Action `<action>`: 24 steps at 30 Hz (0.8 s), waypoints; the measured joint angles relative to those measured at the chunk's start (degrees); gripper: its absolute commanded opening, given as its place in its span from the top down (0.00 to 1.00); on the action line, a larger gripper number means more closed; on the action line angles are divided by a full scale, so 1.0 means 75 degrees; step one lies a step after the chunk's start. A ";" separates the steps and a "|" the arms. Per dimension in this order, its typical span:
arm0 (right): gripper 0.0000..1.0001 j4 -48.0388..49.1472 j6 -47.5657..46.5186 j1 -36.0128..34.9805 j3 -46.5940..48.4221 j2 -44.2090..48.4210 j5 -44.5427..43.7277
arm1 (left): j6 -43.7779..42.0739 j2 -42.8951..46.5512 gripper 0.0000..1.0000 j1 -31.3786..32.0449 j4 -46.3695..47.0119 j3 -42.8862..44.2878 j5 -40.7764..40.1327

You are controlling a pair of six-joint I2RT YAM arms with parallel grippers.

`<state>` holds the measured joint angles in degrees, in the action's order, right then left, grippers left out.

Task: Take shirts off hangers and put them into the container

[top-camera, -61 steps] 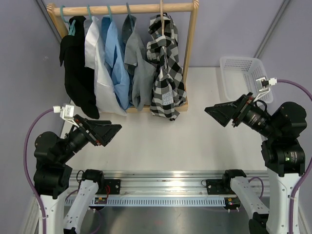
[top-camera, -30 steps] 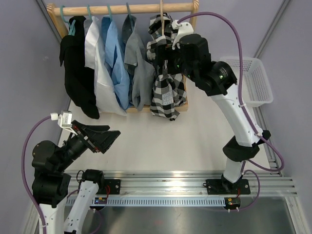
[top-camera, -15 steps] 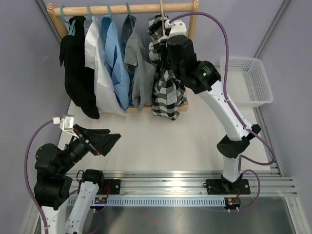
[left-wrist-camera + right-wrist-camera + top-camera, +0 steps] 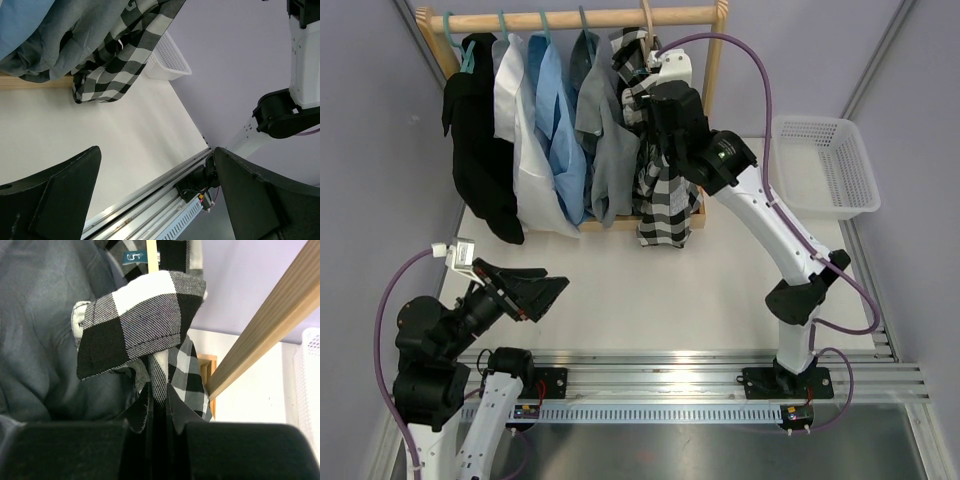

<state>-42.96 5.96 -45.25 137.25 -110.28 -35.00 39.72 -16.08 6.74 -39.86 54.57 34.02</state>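
Observation:
Five shirts hang on the rack: black [image 4: 480, 140], white [image 4: 520, 130], light blue [image 4: 555, 120], grey [image 4: 597, 130] and black-and-white checked [image 4: 662, 195]. Teal hangers [image 4: 545, 24] carry most of them. A pale wood hanger [image 4: 646, 14] carries the checked shirt [image 4: 145, 305]. My right gripper [image 4: 160, 407] is shut on a fold of the checked shirt just below its collar. From above, the right gripper [image 4: 648, 98] is buried in that cloth. My left gripper [image 4: 545, 287] hangs open and empty low at the left, far from the rack. The white container [image 4: 820, 122] stands at the right.
The wooden rack's rail [image 4: 570, 17] runs across the back, and its right post [image 4: 713, 90] stands close beside my right arm. The post passes just right of the held fold. The rack's base tray [image 4: 610, 222] lies under the shirts.
My right gripper has moved left to the rack and closed on the checked shirt's upper part. The left arm has barely moved.

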 measured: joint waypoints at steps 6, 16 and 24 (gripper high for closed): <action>1.00 0.1230 -0.0664 0.0000 -0.1626 0.0979 -0.0219 | 0.0052 0.0047 0.01 0.0000 0.0006 -0.0117 -0.0009; 1.00 0.4503 -0.2037 -0.0006 -0.4112 0.2413 -0.0411 | 0.0055 0.0146 0.01 0.0000 0.0009 -0.0294 -0.0041; 1.00 0.2052 -0.1075 -0.0061 -0.3101 0.2573 -0.0627 | 0.0032 0.0146 0.01 0.0000 -0.0006 -0.0251 -0.0119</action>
<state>-27.57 -2.11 -45.71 113.99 -90.98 -39.70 39.97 -14.98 6.74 -39.90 52.69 33.12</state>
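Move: The checked shirt on its hanger is already in the right hand's grip. The container lies about 38 cm to the right, 6 cm farther out and some 37 cm below. The rack's right post stands roughly 9 cm to this hand's right and 5 cm ahead, the grey shirt some 8 cm left and 2 cm ahead. From the left hand, the container is about 37 cm ahead, 54 cm right and 32 cm lower. The checked shirt, still pinched in the shut right fingers with its hanger, is pulled about 6 cm rightward towards the rack's right post and away from the grey shirt. The hand lifts it some 5 cm along the way, tipping the fingers up nearly 20 degrees and then partly levelling them, and finally draws it back about 4 cm. ##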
